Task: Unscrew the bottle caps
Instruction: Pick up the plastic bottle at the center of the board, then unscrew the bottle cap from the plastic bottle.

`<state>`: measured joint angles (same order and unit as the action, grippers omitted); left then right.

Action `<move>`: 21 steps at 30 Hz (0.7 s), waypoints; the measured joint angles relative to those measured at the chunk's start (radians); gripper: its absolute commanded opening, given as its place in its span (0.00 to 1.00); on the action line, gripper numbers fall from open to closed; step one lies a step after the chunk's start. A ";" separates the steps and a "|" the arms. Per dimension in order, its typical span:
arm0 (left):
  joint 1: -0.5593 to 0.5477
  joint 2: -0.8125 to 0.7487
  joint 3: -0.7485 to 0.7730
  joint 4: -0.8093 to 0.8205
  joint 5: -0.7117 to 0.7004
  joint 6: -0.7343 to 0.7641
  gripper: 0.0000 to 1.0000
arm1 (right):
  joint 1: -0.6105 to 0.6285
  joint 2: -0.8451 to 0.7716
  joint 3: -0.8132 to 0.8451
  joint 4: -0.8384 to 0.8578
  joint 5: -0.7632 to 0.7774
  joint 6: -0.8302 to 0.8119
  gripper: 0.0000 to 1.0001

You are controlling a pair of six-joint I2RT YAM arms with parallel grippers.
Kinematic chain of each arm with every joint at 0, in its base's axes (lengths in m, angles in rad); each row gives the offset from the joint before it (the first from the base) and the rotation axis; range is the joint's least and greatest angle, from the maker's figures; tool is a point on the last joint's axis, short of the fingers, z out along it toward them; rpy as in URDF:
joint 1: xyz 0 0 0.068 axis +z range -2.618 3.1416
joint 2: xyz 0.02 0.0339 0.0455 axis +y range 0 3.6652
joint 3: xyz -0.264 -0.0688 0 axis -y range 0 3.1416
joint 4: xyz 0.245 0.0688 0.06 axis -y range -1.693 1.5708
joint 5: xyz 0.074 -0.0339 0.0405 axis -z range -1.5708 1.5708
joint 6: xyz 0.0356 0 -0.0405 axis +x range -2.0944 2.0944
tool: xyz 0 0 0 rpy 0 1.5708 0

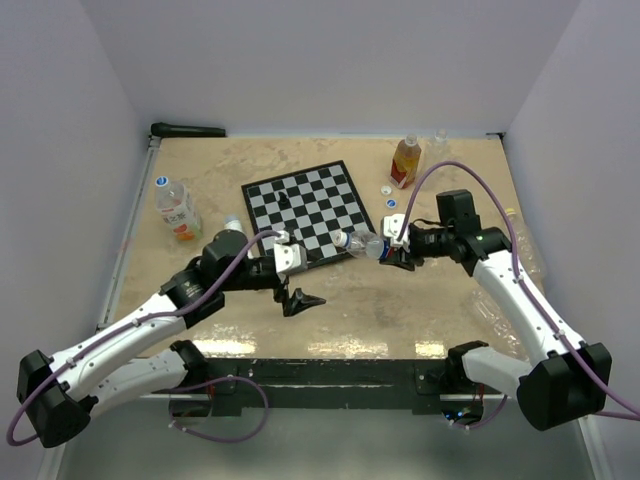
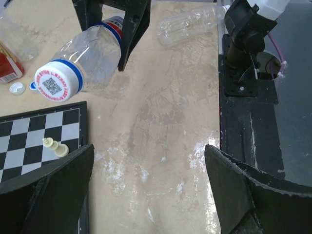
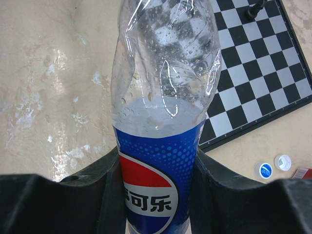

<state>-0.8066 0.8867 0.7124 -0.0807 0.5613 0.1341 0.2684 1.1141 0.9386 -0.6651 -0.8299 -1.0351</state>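
Note:
My right gripper (image 1: 396,250) is shut on a clear bottle (image 3: 163,92) with a blue, red and white label (image 3: 155,183), holding it sideways over the table. Its white, blue-ringed bottle cap (image 2: 57,83) sits on the neck and points towards the left arm, over the chessboard's near right corner (image 1: 342,238). In the right wrist view the black fingers (image 3: 97,185) press both sides of the label. My left gripper (image 2: 148,151) stands open over bare tabletop, empty, a little short of the cap and higher (image 1: 303,298). Two loose caps, one blue (image 3: 264,170) and one white (image 3: 282,162), lie on the table.
A chessboard (image 1: 310,205) lies mid-table with a black piece (image 1: 284,199) and a cream piece (image 2: 54,146). A capped bottle (image 1: 175,208) stands at the left, an orange bottle (image 1: 404,162) at the back right. Empty clear bottles (image 1: 525,245) lie along the right side.

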 measured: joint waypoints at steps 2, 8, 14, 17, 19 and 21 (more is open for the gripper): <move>-0.001 0.026 0.000 0.018 0.020 0.031 0.95 | 0.000 0.003 0.000 -0.013 -0.001 -0.014 0.00; -0.006 0.152 0.029 0.058 0.044 0.073 0.86 | 0.000 0.007 0.000 -0.034 -0.003 -0.045 0.00; -0.006 0.174 0.048 0.092 -0.044 0.097 0.79 | 0.008 0.012 0.000 -0.066 -0.008 -0.090 0.00; -0.006 0.173 0.057 0.111 -0.076 0.099 0.73 | 0.019 0.027 0.000 -0.084 -0.008 -0.112 0.00; -0.006 0.173 0.062 0.123 -0.084 0.098 0.65 | 0.032 0.052 0.000 -0.100 -0.007 -0.130 0.00; -0.006 0.175 0.068 0.132 -0.085 0.097 0.61 | 0.046 0.086 0.000 -0.120 -0.005 -0.143 0.00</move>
<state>-0.8131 1.0618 0.7803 0.0509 0.4767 0.2306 0.3145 1.1999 0.9390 -0.7849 -0.8349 -1.1778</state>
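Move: The capped end of the plastic bottle, held in the right gripper, lies about 8 cm ahead of the open left fingers, 5 cm to their right and roughly 4 cm higher. The cream chess piece stands beneath it, 8 cm ahead, 5 cm right and some 20 cm below the left hand; the chessboard's middle is 13 cm ahead, 1 cm left, equally low. From the right hand, the cap is about 9 cm left, 2 ahead and 6 up, the left gripper 14 left, 6 back and 2 up. Right and down first, about 2 cm each, then forward some 4 cm while rising back to its old height, the left hand brings its spread fingers around the bottle cap, narrowing them by about a third without visibly gripping it. The right hand keeps its hold on the label and carries the bottle down some 3 cm and back 2, faster towards the end, turning slightly counter-clockwise. ##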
